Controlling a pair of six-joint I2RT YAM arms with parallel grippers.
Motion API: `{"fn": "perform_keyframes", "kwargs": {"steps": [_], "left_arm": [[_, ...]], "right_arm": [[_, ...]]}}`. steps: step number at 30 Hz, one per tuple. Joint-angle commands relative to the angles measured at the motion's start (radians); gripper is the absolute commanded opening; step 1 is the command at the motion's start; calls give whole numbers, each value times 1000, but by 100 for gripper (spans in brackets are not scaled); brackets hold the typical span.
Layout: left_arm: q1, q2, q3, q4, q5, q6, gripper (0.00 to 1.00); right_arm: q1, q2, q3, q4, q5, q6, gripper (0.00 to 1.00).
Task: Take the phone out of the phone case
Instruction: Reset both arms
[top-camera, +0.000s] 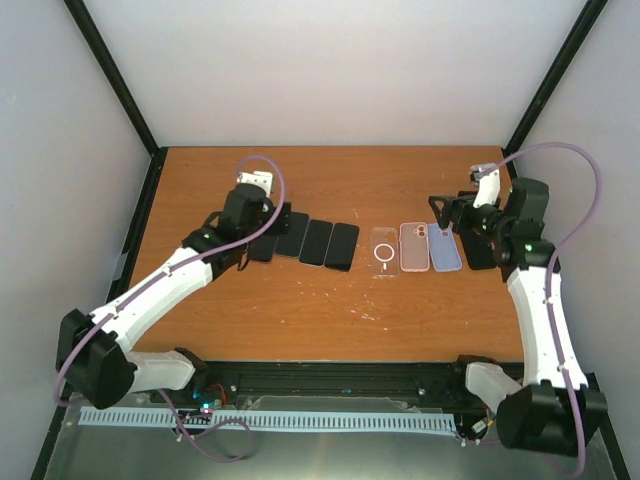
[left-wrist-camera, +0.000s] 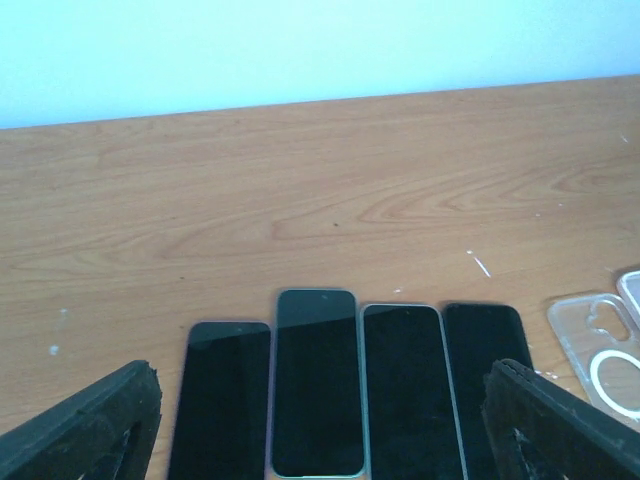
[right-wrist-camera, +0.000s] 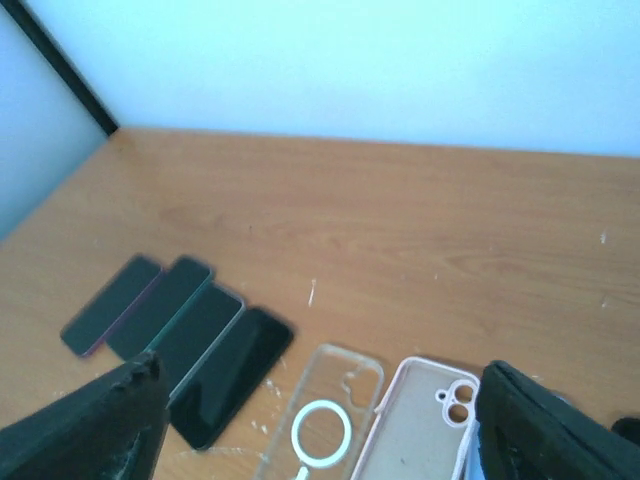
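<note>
Several dark-screened phones lie side by side, face up, left of the table's middle: the first phone (top-camera: 262, 243) (left-wrist-camera: 222, 400), the second phone (top-camera: 292, 236) (left-wrist-camera: 317, 385), then two more. Right of them lie a clear case (top-camera: 385, 250) (right-wrist-camera: 325, 415), a pink case (top-camera: 414, 247) (right-wrist-camera: 420, 420) and a blue case (top-camera: 445, 250), all empty. A dark slab (top-camera: 480, 250) lies partly under the right arm; whether it is a phone in a case I cannot tell. My left gripper (top-camera: 272, 224) (left-wrist-camera: 320, 430) hangs open above the phone row. My right gripper (top-camera: 452, 213) (right-wrist-camera: 325, 430) is open above the cases, holding nothing.
The wooden table (top-camera: 330, 180) is ringed by white walls and black frame posts (top-camera: 120, 80). Small white scuffs (right-wrist-camera: 312, 292) mark the wood near the cases.
</note>
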Motion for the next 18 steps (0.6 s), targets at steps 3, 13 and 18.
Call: {"fn": "perform_keyframes", "kwargs": {"steps": [3,13,18], "left_arm": [[121,-55,-76,76,117,171,89],[252,-78,-87,94,177,115,90],[291,-133,-107,107,97,92,90]], "right_arm": [[-3,-91,-177,272,7,124,100],[-3,-118,-219,301,74,146,100],[-4,-127,-158,263,263,150,100]]}}
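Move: Neither hand has anything to grasp. From the left hand, the leftmost phone in the row of bare phones lies about 6 cm left and 4 ahead, with the second phone some 2 cm right and 7 ahead, the third roughly 9 right and 5 ahead, all about 21 cm below. From the right hand, the clear case is some 8 cm left and 3 ahead, the pink case 4 ahead with no sideways offset, the blue case 10 right and 4 ahead, all about 25 cm down. Leftward, slowing, the empty left hand glides about 7 cm high above the row towards the leftmost phone, easing slightly forward, dipping a couple of centimetres and recovering half; its fingers stay open. The right hand bobs up a centimetre, sinks some 3 cm, then nearly settles high above the cases, spreading its fingers fully and turning clockwise slightly; neither touches anything. ##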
